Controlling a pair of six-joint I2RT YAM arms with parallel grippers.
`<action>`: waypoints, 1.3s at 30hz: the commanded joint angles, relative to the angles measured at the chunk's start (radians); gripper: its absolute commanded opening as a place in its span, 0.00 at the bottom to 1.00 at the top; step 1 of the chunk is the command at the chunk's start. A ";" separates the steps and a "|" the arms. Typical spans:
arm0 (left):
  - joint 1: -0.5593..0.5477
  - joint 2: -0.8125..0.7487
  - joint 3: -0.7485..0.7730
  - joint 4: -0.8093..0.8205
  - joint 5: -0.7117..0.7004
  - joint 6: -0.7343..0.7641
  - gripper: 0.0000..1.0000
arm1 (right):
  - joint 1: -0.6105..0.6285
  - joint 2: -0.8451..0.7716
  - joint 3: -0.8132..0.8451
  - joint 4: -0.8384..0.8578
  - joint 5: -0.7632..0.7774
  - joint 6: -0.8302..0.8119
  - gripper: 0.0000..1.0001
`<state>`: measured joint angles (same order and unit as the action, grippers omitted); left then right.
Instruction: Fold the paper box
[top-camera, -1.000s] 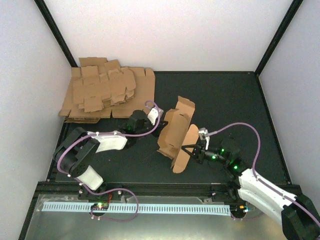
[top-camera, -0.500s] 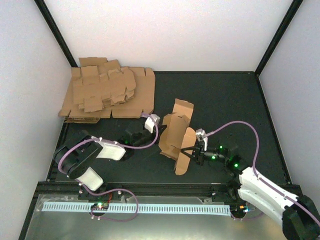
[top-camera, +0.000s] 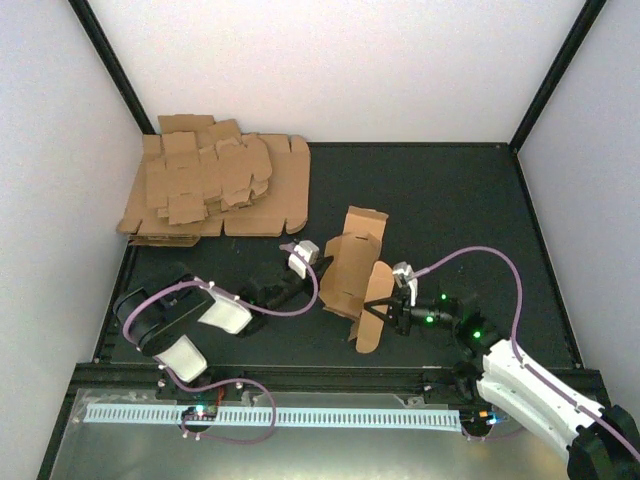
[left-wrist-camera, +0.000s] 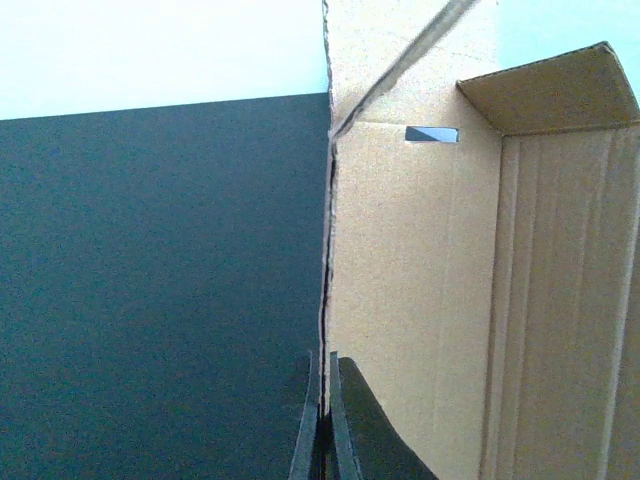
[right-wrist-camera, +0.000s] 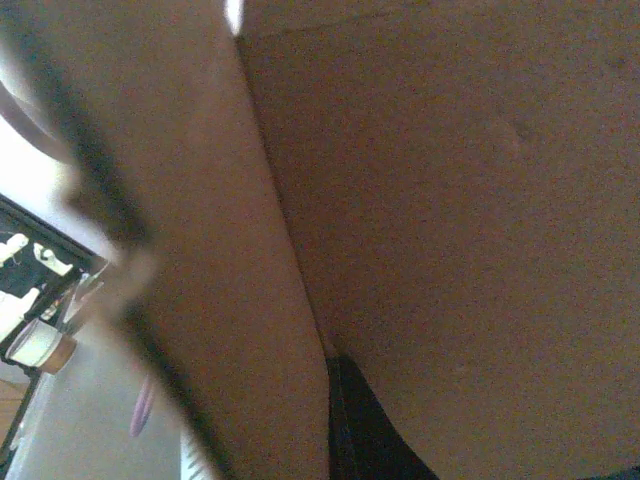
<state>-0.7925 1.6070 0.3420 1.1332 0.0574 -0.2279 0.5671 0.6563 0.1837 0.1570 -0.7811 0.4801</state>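
The paper box (top-camera: 355, 270) is a brown cardboard piece, partly folded, held upright over the black mat between the two arms. My left gripper (top-camera: 322, 288) is shut on its left edge; in the left wrist view the two thin fingers (left-wrist-camera: 309, 420) pinch the cardboard wall (left-wrist-camera: 420, 280) edge-on, with a small slot near the top. My right gripper (top-camera: 378, 312) is shut on the lower right flap. The right wrist view is almost filled by blurred cardboard (right-wrist-camera: 450, 200), and only one dark fingertip (right-wrist-camera: 350, 420) shows.
A thick pile of brown cardboard sheets (top-camera: 215, 185) lies in the back left corner of the mat. Black frame posts and white walls enclose the area. A metal rail (top-camera: 270, 415) runs along the near edge by the arm bases.
Both arms have drawn the box toward the near edge. The left arm has stayed at about the same height. Both grips are unchanged.
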 joint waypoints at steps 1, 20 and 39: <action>-0.050 0.016 0.000 0.185 -0.088 0.008 0.02 | 0.009 -0.006 -0.079 -0.138 0.018 0.084 0.02; -0.182 0.194 -0.038 0.429 -0.300 -0.128 0.02 | 0.050 0.068 -0.091 -0.043 0.064 0.096 0.02; -0.186 0.215 0.009 0.498 -0.386 0.037 0.04 | 0.073 -0.030 0.044 -0.137 0.404 -0.056 0.39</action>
<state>-0.9665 1.8145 0.3130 1.5097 -0.3038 -0.2348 0.6346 0.6739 0.2035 0.0822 -0.5335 0.4503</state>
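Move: The paper box's middle lies about 5 cm to the right of the left hand, level with it in reach and some 4 cm lower; from the right hand it is about 7 cm ahead and 3 cm left, roughly 5 cm lower. Its long rounded flap is at the right hand's fingers, some 9 cm back and 9 cm right of the left hand. The box's far end flap stands about 16 cm straight ahead of the right hand. The paper box's left wall edge stays pinched in the left hand, which eases about 1 cm back and 1 cm right while turning some 10 degrees counter-clockwise. The long flap, already gripped by the right hand, is taken down about 2 cm and briefly held there; the right fingers then nudge slightly left, open, and swing 3 cm forward, turning a little clockwise. ##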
